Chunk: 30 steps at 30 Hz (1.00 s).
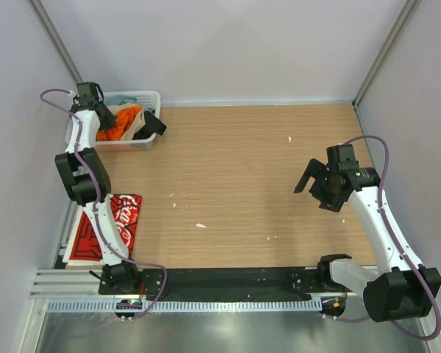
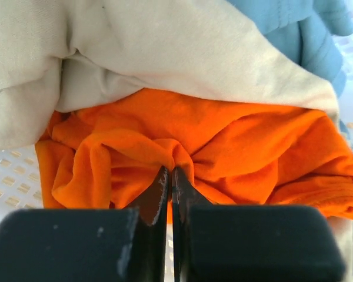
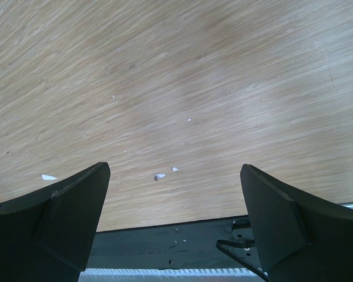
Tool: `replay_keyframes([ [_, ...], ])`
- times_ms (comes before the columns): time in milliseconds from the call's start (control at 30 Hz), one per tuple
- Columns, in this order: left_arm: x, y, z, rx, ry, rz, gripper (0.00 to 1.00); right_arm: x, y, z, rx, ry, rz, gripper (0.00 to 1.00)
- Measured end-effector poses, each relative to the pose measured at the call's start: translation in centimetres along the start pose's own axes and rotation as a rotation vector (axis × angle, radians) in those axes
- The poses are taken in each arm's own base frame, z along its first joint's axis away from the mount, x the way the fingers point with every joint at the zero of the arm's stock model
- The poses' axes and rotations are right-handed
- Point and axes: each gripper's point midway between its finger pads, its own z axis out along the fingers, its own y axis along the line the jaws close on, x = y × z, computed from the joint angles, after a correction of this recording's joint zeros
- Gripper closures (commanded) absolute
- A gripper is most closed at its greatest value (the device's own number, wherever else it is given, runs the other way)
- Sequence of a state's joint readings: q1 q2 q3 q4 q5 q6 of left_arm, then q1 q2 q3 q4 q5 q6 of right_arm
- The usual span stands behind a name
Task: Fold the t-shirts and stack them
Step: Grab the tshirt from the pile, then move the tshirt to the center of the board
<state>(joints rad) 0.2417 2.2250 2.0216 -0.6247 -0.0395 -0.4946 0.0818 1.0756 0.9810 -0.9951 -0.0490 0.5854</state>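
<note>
The orange t-shirt [image 1: 123,122] lies crumpled in the white basket [image 1: 143,98] at the far left. In the left wrist view it fills the middle [image 2: 235,147], under a beige cloth. My left gripper [image 2: 171,171] reaches into the basket [image 1: 103,114], its jaws shut on a pinched fold of the orange t-shirt. The red t-shirt with white script [image 1: 123,219] lies flat at the table's near left, partly hidden by the left arm. My right gripper [image 1: 314,188] hangs open and empty above bare wood at the right [image 3: 175,167].
The basket also holds a beige cloth [image 2: 165,53], a blue cloth [image 2: 306,29] and a dark cloth [image 1: 151,124] over its right rim. Small white scraps [image 1: 201,225] dot the wooden table [image 1: 235,162]. A black rail [image 3: 165,247] runs along the near edge.
</note>
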Motion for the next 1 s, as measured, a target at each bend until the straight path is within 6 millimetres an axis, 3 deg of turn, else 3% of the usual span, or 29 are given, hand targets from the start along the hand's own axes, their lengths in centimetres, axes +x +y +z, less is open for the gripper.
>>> replay_keyframes([
  [200, -1.7, -2.3, -2.3, 0.064, -0.030, -0.060, 1.00, 0.1, 0.2, -0.4, -0.017, -0.005, -0.001, 0.00],
  [300, -4.8, -5.4, -6.4, 0.149, -0.108, -0.093, 1.00, 0.2, 0.4, -0.9, -0.039, -0.014, -0.002, 0.00],
  [433, -11.2, -10.8, -16.7, 0.346, -0.313, -0.145, 1.00, 0.5, 0.5, -1.8, -0.055, -0.028, 0.002, 0.00],
  [500, -13.8, -13.0, -23.5, 0.473, -0.420, -0.169, 1.00, 0.7, 0.6, -2.1, -0.062, -0.033, 0.002, 0.00],
  [533, -15.0, -14.3, -27.8, 0.556, -0.483, -0.176, 1.00, 0.7, 0.7, -2.3, -0.068, -0.038, 0.002, 0.00],
  [633, -15.5, -17.3, -39.0, 0.770, -0.605, -0.168, 1.00, 0.9, 1.0, -2.7, -0.085, -0.048, 0.003, 0.00],
  [700, -13.0, -19.8, -45.7, 0.906, -0.631, -0.121, 1.00, 1.0, 1.2, -2.7, -0.091, -0.048, 0.006, 0.00],
  [767, -7.9, -22.3, -51.3, 1.059, -0.581, -0.060, 1.00, 1.1, 1.3, -2.8, -0.096, -0.043, 0.005, 0.00],
  [833, -1.5, -23.3, -54.1, 1.163, -0.454, 0.004, 1.00, 1.3, 1.6, -2.8, -0.107, -0.036, 0.000, 0.00],
  [900, 4.4, -23.1, -54.3, 1.211, -0.336, 0.052, 1.00, 1.5, 1.9, -2.9, -0.121, -0.027, -0.006, 0.00],
  [1000, 14.6, -21.1, -50.0, 1.147, -0.103, 0.131, 0.26, 2.0, 2.3, -2.8, -0.145, -0.009, -0.013, 0.00],
])
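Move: The left hand, shut on the orange t-shirt in the white basket, has the bare middle of the table some 37 cm to its right, 22 cm back and 10 cm below. The black cloth lies about 15 cm to its right, level with it; the red folded cloth is roughly 36 cm back and 3 cm right. From the right hand, the table's middle is about 28 cm left, 8 cm ahead and 14 cm below. Left hand whips the held orange t-shirt up about 50 cm, right and back over table, sinks, fingers parting. ##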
